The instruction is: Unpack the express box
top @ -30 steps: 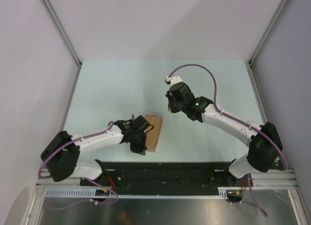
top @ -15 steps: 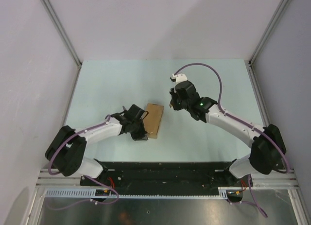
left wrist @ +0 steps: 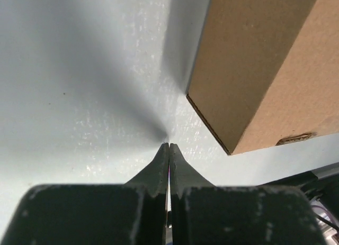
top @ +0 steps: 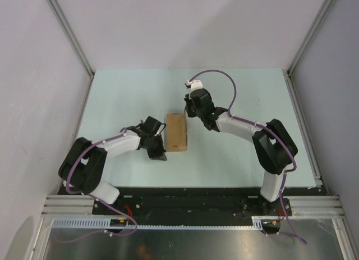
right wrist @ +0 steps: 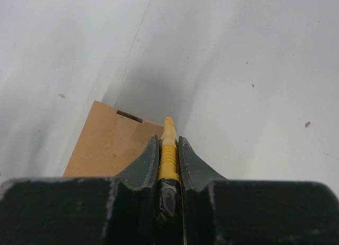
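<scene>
The express box [top: 176, 132], a flat brown carton, lies closed on the pale table, long side running near to far. It also shows in the left wrist view [left wrist: 254, 70] and the right wrist view [right wrist: 111, 144]. My left gripper [top: 159, 154] is shut and empty, its tips [left wrist: 168, 145] on the table just off the box's near left corner. My right gripper [top: 188, 110] is shut on the yellow-black utility knife [right wrist: 169, 147]. The knife's yellow tip is at the box's far right corner.
The pale green table [top: 241, 153] is walled by grey panels on the left, back and right. A black rail [top: 190, 195] with the arm bases runs along the near edge.
The box has shifted farther from me and turned square to the table. My left gripper has come off the box to its left side. My right gripper has moved left with the knife to the box's far corner.
</scene>
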Controlling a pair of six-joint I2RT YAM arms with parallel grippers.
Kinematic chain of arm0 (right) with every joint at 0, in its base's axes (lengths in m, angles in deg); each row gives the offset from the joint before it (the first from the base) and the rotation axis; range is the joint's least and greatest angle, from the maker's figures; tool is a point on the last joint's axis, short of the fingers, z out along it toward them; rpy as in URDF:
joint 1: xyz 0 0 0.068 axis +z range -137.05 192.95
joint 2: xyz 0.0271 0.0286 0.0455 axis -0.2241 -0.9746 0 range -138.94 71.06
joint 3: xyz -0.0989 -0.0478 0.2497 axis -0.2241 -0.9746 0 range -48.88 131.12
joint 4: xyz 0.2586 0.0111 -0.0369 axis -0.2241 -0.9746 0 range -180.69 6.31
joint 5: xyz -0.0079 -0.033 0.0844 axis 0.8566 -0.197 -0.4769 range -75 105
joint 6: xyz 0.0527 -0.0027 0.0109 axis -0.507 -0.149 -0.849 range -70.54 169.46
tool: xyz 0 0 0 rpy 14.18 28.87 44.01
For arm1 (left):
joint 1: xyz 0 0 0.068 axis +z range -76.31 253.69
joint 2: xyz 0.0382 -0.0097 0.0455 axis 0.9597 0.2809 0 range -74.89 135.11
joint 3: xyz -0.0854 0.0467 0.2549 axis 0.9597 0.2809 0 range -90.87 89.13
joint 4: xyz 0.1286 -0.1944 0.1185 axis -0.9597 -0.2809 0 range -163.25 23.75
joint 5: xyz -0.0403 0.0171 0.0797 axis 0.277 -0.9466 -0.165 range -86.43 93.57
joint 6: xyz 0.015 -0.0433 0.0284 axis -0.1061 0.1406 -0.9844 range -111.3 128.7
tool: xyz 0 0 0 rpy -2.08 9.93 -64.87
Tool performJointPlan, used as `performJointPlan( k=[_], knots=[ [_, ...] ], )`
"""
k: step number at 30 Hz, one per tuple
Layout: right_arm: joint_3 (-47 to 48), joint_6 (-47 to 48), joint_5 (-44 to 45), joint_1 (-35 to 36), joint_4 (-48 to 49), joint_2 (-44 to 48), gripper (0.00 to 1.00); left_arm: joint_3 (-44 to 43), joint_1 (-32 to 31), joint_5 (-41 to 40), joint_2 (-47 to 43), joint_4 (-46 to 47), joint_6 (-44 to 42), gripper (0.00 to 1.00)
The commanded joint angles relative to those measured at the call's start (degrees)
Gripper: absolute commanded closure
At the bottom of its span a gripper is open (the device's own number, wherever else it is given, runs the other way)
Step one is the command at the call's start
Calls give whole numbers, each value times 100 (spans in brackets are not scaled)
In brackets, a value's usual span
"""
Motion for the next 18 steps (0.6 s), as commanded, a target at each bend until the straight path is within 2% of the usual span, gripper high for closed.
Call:
performJointPlan(
  k=[1,7,10,18],
  knots=[
    [290,213,126,-28,257,6,100,-154,119,195,-91,99,-251,100],
    [290,354,275,-28,54,462,100,-198,128,291,-47,108,-41,100],
    [299,441,249,-19,307,631,100,-198,119,240,-117,108,118,100],
    [536,415,-252,-187,273,-71,100,-154,66,-102,-311,134,575,100]
  ],
)
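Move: The box lies lengthwise fore and aft. Its middle is roughly 6 cm back, 5 cm to the left and 9 cm below my right hand, which still holds the yellow knife near the box's far right corner. From my left hand, shut and low over the table by the near left corner, the middle of the box is about 11 cm ahead, 4 cm to the right and nearly level. After hovering almost still at first, my right hand lifts the knife about 5 cm up and away from the far end of the box, easing some 2 cm forward as it rises and tipping its fingers slightly upward. Its fingers keep their grip on the knife. My left hand stays put, closed. ##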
